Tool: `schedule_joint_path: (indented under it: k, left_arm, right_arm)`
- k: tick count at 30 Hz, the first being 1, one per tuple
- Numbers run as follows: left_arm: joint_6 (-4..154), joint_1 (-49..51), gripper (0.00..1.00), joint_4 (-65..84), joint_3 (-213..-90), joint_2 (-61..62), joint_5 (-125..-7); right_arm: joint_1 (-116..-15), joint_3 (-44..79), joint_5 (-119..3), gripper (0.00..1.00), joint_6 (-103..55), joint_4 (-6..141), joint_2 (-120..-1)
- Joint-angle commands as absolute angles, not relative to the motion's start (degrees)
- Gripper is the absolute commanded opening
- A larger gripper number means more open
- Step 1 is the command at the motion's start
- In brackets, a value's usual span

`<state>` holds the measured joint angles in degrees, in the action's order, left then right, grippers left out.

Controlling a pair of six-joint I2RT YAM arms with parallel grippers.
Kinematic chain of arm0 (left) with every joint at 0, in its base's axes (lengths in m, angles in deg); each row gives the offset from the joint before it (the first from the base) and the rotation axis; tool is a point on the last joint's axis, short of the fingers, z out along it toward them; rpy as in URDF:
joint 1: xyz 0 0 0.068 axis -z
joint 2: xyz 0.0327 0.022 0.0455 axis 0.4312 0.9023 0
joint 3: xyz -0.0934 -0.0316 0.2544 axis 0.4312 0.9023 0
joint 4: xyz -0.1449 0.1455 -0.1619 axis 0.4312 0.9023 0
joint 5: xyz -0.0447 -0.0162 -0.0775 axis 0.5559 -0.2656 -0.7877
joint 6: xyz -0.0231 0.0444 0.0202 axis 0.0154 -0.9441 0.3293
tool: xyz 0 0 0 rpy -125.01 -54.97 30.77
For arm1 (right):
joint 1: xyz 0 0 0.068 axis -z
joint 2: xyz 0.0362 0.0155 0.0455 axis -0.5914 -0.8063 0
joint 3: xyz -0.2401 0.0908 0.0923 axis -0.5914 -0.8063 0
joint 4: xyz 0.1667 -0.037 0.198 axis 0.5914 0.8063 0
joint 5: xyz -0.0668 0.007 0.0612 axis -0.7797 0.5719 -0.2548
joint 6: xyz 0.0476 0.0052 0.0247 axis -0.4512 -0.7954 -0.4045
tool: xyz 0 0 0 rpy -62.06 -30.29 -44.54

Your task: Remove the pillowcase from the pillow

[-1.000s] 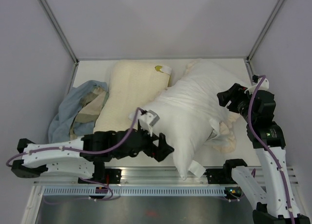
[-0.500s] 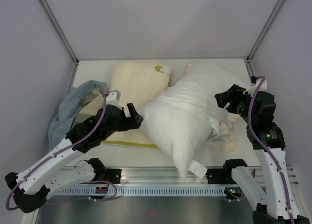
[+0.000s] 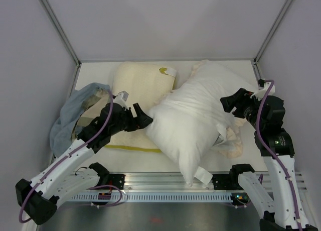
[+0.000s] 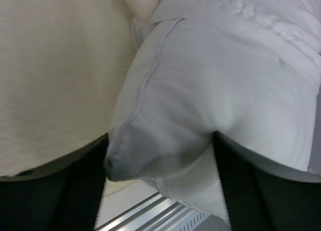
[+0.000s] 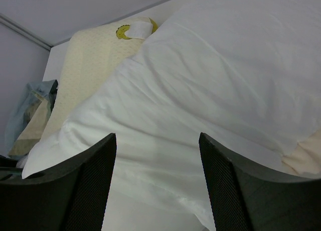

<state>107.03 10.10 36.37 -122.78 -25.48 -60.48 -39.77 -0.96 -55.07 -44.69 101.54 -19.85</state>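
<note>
The plump white pillow (image 3: 193,113) lies slantwise across the table's middle and right. The pillowcase (image 3: 234,142) is white with a cream frill, and covers the pillow's far part. At the pillow's left corner (image 4: 160,130) my left gripper (image 3: 144,118) is open, and the corner fills the gap between its fingers (image 4: 75,191). My right gripper (image 3: 228,103) is open in the air above the pillow's right side, clear of the white fabric (image 5: 200,80). A strip of the pillowcase's cream frill (image 5: 307,158) shows at the lower right of the right wrist view.
A flatter cream-yellow pillow (image 3: 138,85) lies at the back left, partly under the white one. A pale blue-grey and beige cloth (image 3: 75,113) is heaped at the far left. A metal rail (image 3: 165,181) runs along the near edge. Walls close in on three sides.
The left arm swung up from the near edge and over the cream-yellow pillow, and its gripper now straddles the white pillow's left corner. The right arm has barely moved.
</note>
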Motion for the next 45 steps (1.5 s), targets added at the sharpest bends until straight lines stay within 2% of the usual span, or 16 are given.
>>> schedule_joint_path:
  k: [1,3,4,5,6,9,16,24,30,34,35,41,45]
  left_arm:
    - [104.7,10.0,0.72,27.8,-122.1,-26.4,-68.4]
    - [104.5,10.0,0.45,25.9,-121.6,-27.7,-69.6]
    - [104.2,10.0,0.20,25.5,-121.5,-28.9,-70.0]
    - [103.3,10.0,0.07,25.4,-121.6,-29.6,-70.3]
    - [103.2,10.0,0.02,25.7,-121.7,-29.9,-70.5]
    - [102.7,10.0,0.02,21.5,-121.3,-31.6,-74.6]
    - [108.9,11.9,0.02,-0.5,-114.2,-29.4,-98.4]
    - [100.4,23.3,0.02,13.5,-116.6,-23.4,-89.0]
    - [101.2,24.0,0.02,13.9,-114.3,-23.8,-86.3]
    - [101.8,23.9,0.02,13.0,-113.8,-22.6,-86.2]
    - [101.8,24.0,0.02,13.2,-113.9,-21.8,-86.2]
    - [101.9,24.0,0.02,12.7,-113.9,-19.6,-86.1]
    - [101.9,24.1,0.02,12.7,-114.0,-18.8,-86.1]
  right_arm:
    - [-39.6,-1.5,-53.8,0.73,-45.7,100.2,-20.0]
    - [-39.5,-2.2,-53.1,0.73,-46.0,99.5,-20.0]
    - [-39.6,-2.5,-52.5,0.73,-46.2,99.4,-20.4]
    - [-39.5,-2.7,-52.2,0.73,-46.1,99.3,-20.5]
    - [-39.6,-3.3,-52.0,0.73,-46.1,99.1,-20.6]
    - [-39.6,-4.0,-51.0,0.73,-45.9,98.3,-20.9]
    - [-39.6,3.3,-45.3,0.71,-43.7,98.6,-26.5]
    - [-39.9,11.7,-36.6,0.71,-41.9,99.0,-30.5]
    - [-45.7,10.7,-34.6,0.71,-41.9,99.1,-32.5]
    - [-56.0,13.0,-39.8,0.68,-38.0,104.8,-38.3]
    - [-58.1,13.0,-45.6,0.68,-37.8,105.8,-38.1]
    - [-68.2,10.5,-48.6,0.69,-37.4,106.1,-37.5]
    - [-76.9,9.1,-58.3,0.69,-37.2,107.1,-39.1]
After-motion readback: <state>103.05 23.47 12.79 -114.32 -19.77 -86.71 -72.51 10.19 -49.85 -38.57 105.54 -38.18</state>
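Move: The pillow's left corner sits almost between the left gripper's open fingers, about 2 cm to its right, 1 cm ahead and 2 cm below; the cream cushion's middle is roughly 10 cm ahead, 4 cm left and 15 cm below, and the pillow's white tag some 22 cm back and 27 cm right, 14 cm below. From the right gripper the pillow's middle lies about 17 cm left, 3 cm back and 16 cm down, and the ruffled hem about 9 cm back, 3 cm right, 22 cm down. Shut the left gripper on the pillow's left corner, lift it about 5 cm, then haul it back and right some 10 cm each way, turning clockwise and sinking to its starting height. Keep the right gripper open: dip slightly, rise, then sweep it left about 16 cm and slightly back over the pillow towards the left gripper, lowering again and turning some 40 degrees counter-clockwise. ##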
